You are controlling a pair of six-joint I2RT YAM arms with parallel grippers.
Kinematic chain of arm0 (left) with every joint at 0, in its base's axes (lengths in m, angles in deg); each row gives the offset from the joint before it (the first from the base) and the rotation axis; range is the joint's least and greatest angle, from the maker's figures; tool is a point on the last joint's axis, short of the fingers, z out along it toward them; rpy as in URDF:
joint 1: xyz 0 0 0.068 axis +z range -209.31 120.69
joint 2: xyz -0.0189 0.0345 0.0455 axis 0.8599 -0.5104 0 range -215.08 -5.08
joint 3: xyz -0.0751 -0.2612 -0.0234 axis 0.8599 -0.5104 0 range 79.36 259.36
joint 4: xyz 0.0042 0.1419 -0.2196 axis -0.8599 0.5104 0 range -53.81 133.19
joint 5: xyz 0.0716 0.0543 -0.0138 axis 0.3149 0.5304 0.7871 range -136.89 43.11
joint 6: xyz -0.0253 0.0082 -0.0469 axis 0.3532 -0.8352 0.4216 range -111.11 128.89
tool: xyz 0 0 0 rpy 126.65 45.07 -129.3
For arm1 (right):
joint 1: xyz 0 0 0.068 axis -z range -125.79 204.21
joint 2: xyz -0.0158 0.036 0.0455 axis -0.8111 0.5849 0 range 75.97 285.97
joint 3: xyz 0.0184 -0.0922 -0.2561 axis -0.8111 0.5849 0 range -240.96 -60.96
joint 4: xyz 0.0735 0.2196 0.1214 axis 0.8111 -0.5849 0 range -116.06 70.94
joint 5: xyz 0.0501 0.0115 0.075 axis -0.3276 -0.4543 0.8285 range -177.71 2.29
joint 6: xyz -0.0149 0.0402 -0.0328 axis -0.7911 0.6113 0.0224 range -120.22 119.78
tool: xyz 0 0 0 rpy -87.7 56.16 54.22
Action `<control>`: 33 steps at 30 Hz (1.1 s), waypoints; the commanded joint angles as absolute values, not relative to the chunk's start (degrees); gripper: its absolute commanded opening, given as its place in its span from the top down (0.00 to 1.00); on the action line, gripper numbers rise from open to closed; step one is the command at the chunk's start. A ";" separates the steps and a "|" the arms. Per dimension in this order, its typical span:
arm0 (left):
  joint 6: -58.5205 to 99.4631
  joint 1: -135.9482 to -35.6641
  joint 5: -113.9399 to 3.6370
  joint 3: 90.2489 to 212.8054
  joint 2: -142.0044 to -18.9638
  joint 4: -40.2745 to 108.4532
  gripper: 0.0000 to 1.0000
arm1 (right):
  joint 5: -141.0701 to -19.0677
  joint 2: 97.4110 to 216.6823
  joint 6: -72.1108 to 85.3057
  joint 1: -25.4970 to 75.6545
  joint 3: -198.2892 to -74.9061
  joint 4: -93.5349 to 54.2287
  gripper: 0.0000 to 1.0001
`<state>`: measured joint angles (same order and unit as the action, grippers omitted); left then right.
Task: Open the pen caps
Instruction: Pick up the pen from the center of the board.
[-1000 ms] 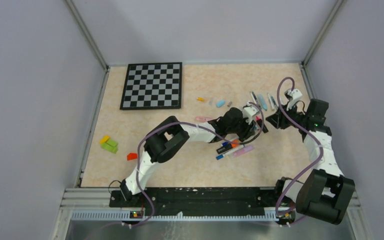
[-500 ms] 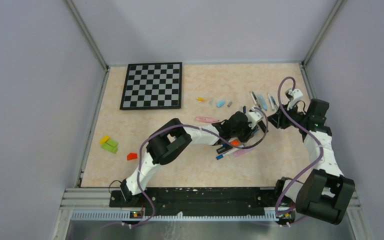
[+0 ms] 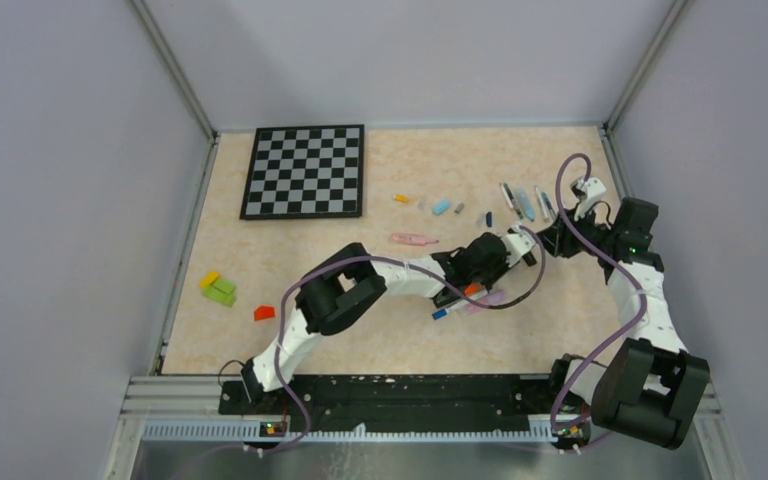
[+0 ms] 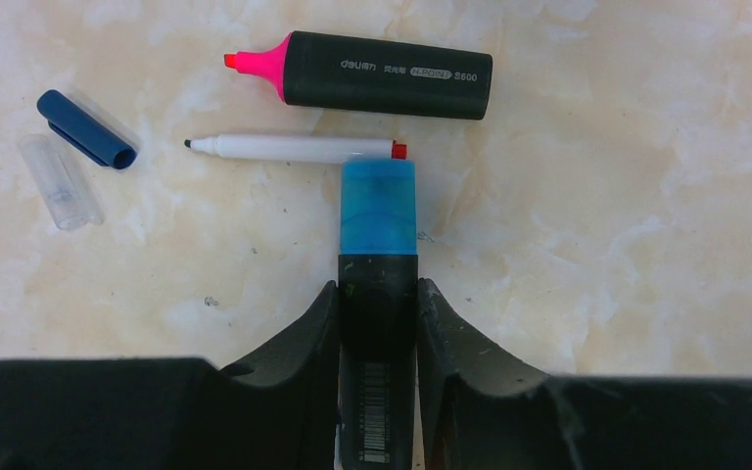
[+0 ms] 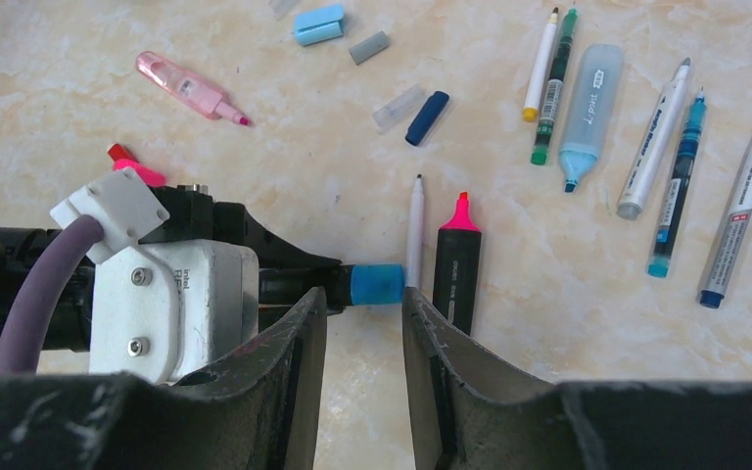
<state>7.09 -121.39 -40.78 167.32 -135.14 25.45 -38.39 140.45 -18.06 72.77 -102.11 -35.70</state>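
My left gripper [image 4: 377, 294] is shut on the body of a thick black marker [image 4: 377, 343], both fingers pressed against its sides. The marker's blue pen cap [image 4: 378, 206] sticks out ahead of the fingertips, still on the marker. In the right wrist view that blue cap [image 5: 376, 284] lies just beyond my right gripper [image 5: 362, 311], which is open with nothing between its fingers. Loose caps lie on the table: a dark blue one [image 5: 427, 104], a clear one [image 5: 397, 108], a light blue one [image 5: 317, 23] and a grey one [image 5: 368, 46].
An uncapped black highlighter with a pink tip [image 4: 382, 73] and a thin white pen [image 4: 294, 148] lie right past the blue cap. Several pens [image 5: 587, 98] lie at the back right, a pink pen [image 5: 188, 88] to the left. A chessboard [image 3: 305, 170], yellow-green blocks [image 3: 218, 288] and a red chip [image 3: 263, 313] sit further left.
My left arm has turned and lowered its gripper a little, and its jaws have closed in on the marker. The right arm has stayed still.
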 commanded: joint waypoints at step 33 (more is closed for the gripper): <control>27.71 -117.53 -45.45 147.89 -111.42 11.88 1.00 | -20.89 139.13 -14.80 73.45 -101.24 -30.61 0.67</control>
<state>21.06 -118.55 -44.96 152.94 -119.18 20.95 -30.41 139.67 -17.41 72.77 -102.09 -34.67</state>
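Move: The blue-capped highlighter still lies on the table between the left fingers, at the hand point and barely below it. From this hand the thin white pen is about 6 cm ahead and 4 cm right, and the uncapped pink highlighter 6 cm ahead and 8 cm right. The lilac marker lies some 6 cm back and 1 cm left, the orange-capped highlighter 4 cm back and 8 cm left. From the right hand, the blue-capped one is about 9 cm left, 1 cm ahead and 13 cm below. Upward, after a short pause and a slight draw back of about 1 cm: the left hand lifts the blue-capped highlighter some 7 cm, keeping its pinch on the black barrel, then swings about 4 cm left, away from the thin white pen and pink highlighter, rolling roughly 15 degrees with its left side dipping. The right hand, empty, eases left and up and turns slightly counter-clockwise. ##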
